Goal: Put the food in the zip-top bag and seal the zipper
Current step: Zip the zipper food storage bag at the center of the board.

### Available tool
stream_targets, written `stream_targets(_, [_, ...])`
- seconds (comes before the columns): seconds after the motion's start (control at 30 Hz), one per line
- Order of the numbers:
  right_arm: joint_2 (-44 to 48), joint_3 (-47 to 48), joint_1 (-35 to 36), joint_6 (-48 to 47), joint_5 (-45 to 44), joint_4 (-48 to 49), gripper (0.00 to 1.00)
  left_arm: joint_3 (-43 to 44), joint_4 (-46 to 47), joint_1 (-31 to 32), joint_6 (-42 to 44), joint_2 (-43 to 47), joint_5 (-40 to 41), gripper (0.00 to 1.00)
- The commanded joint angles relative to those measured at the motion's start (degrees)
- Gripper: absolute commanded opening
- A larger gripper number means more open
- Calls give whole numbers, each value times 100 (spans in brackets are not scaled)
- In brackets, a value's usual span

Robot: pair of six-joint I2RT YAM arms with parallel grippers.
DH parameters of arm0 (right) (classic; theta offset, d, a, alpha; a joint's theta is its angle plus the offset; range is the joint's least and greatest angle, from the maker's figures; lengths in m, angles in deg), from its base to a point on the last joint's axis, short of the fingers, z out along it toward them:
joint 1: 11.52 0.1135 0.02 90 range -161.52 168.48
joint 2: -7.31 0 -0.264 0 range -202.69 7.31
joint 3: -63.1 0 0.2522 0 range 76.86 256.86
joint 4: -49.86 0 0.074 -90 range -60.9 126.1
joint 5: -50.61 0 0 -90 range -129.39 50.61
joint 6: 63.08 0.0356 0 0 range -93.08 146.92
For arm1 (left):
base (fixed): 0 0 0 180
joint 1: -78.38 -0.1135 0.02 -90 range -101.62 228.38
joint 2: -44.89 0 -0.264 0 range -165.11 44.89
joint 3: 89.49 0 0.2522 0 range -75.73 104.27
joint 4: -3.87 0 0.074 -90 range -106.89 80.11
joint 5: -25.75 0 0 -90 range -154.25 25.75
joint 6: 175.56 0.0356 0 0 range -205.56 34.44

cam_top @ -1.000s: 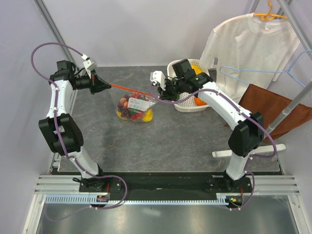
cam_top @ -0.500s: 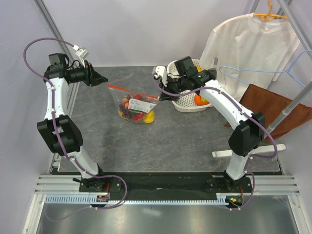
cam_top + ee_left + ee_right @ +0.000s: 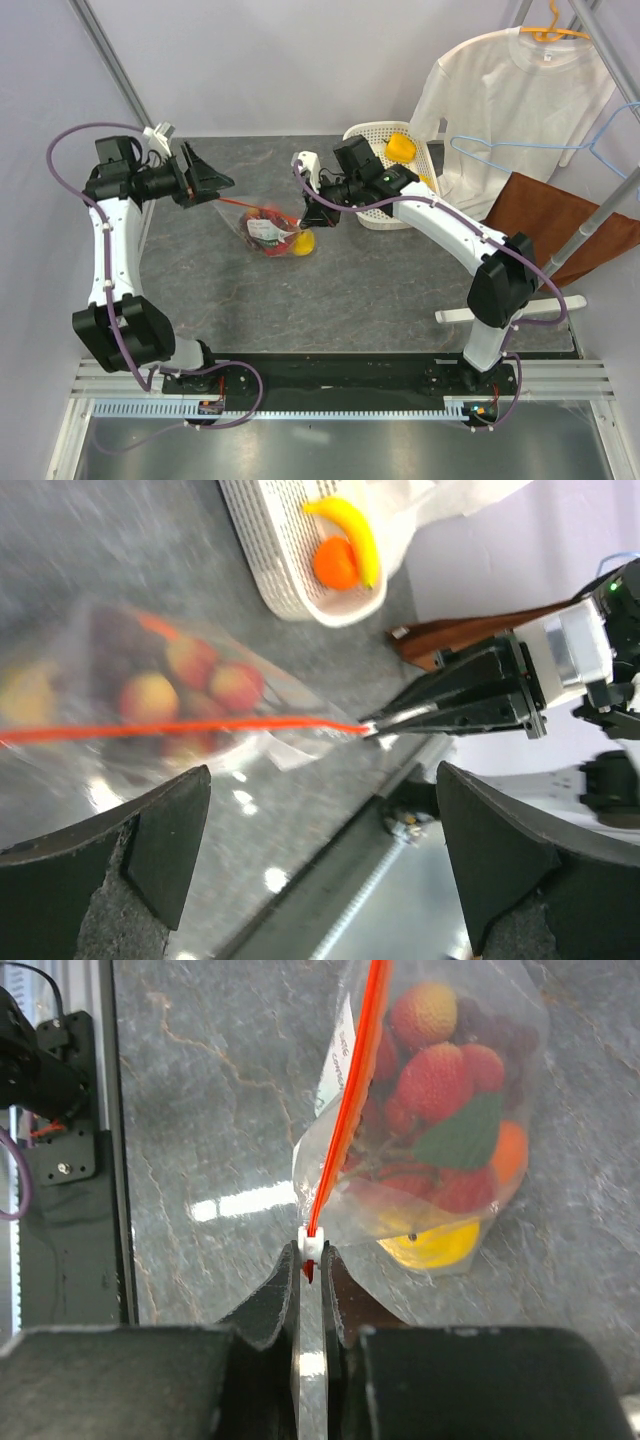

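The clear zip-top bag [image 3: 270, 230] lies on the grey table with the food [image 3: 440, 1080] inside: red, yellow and orange toy fruits. In the right wrist view my right gripper [image 3: 314, 1260] is shut on the white slider at the end of the orange-red zipper [image 3: 352, 1090]. The top view puts this gripper [image 3: 314, 216] at the bag's right edge. My left gripper [image 3: 208, 174] stands wide open just left of the bag, nothing between its fingers [image 3: 110, 850]. Its own view shows the zipper [image 3: 180, 727] stretched towards the right gripper [image 3: 470, 695].
Behind the right arm stands a white slotted basket [image 3: 385, 200] holding a yellow fruit [image 3: 400, 147]; an orange [image 3: 335, 562] and a banana [image 3: 350, 530] also lie in it. At the back right are a white T-shirt [image 3: 510, 90] on a hanger, a blue hanger [image 3: 520, 150] and brown cloth [image 3: 560, 215].
My left gripper opened and let go of the zipper's left end. My right gripper, still shut on the slider, moved left and nearer, and the bag shifted with it.
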Motion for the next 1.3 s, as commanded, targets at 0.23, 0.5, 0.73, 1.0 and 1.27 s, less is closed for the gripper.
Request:
stream_targets(0.23, [50,-12,416,592,160,948,0,-1829,-349,38,-1701,688,-38,73])
stream_targets(0.5, [120,-135,777,56,99,922,0,-1602,470,415,-2678,716,796,71])
stream_targets(0.73, [-3,58,1111,-199,55,921,0,-1611,137,838,-2854,443,1439,60])
stream_targets(1.0, [76,-38,1313,-472,-68,904,0,-1593,-75,856,-2942,302,1667,42])
stream_targets(1.27, [208,-135,1454,-674,-95,921,0,-1585,-136,839,-2846,162,1580,12])
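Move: Around 7 cm to the right of the open left hand, 4 cm back and 9 cm below, lies the middle of the bag's orange zipper. The food in the bag hangs some 9 cm back, 9 cm right and 16 cm below that hand. From the right hand, already pinching the zipper's white end piece, the zipper's middle is about 10 cm left, 3 cm ahead and roughly level; the yellow fruit is about 5 cm back, straight below by 13 cm. Dropping onto the zipper from above, the left hand goes down about 10 cm, with some 4 cm back and 4 cm to the right, its fingers tipping downward and closing from wide open to nearly shut around the orange band, short of the right hand. Meanwhile the right hand keeps its pinch on the white end piece and carries it about 7 cm left and 7 cm back, towards the left hand, turning slightly counter-clockwise. ##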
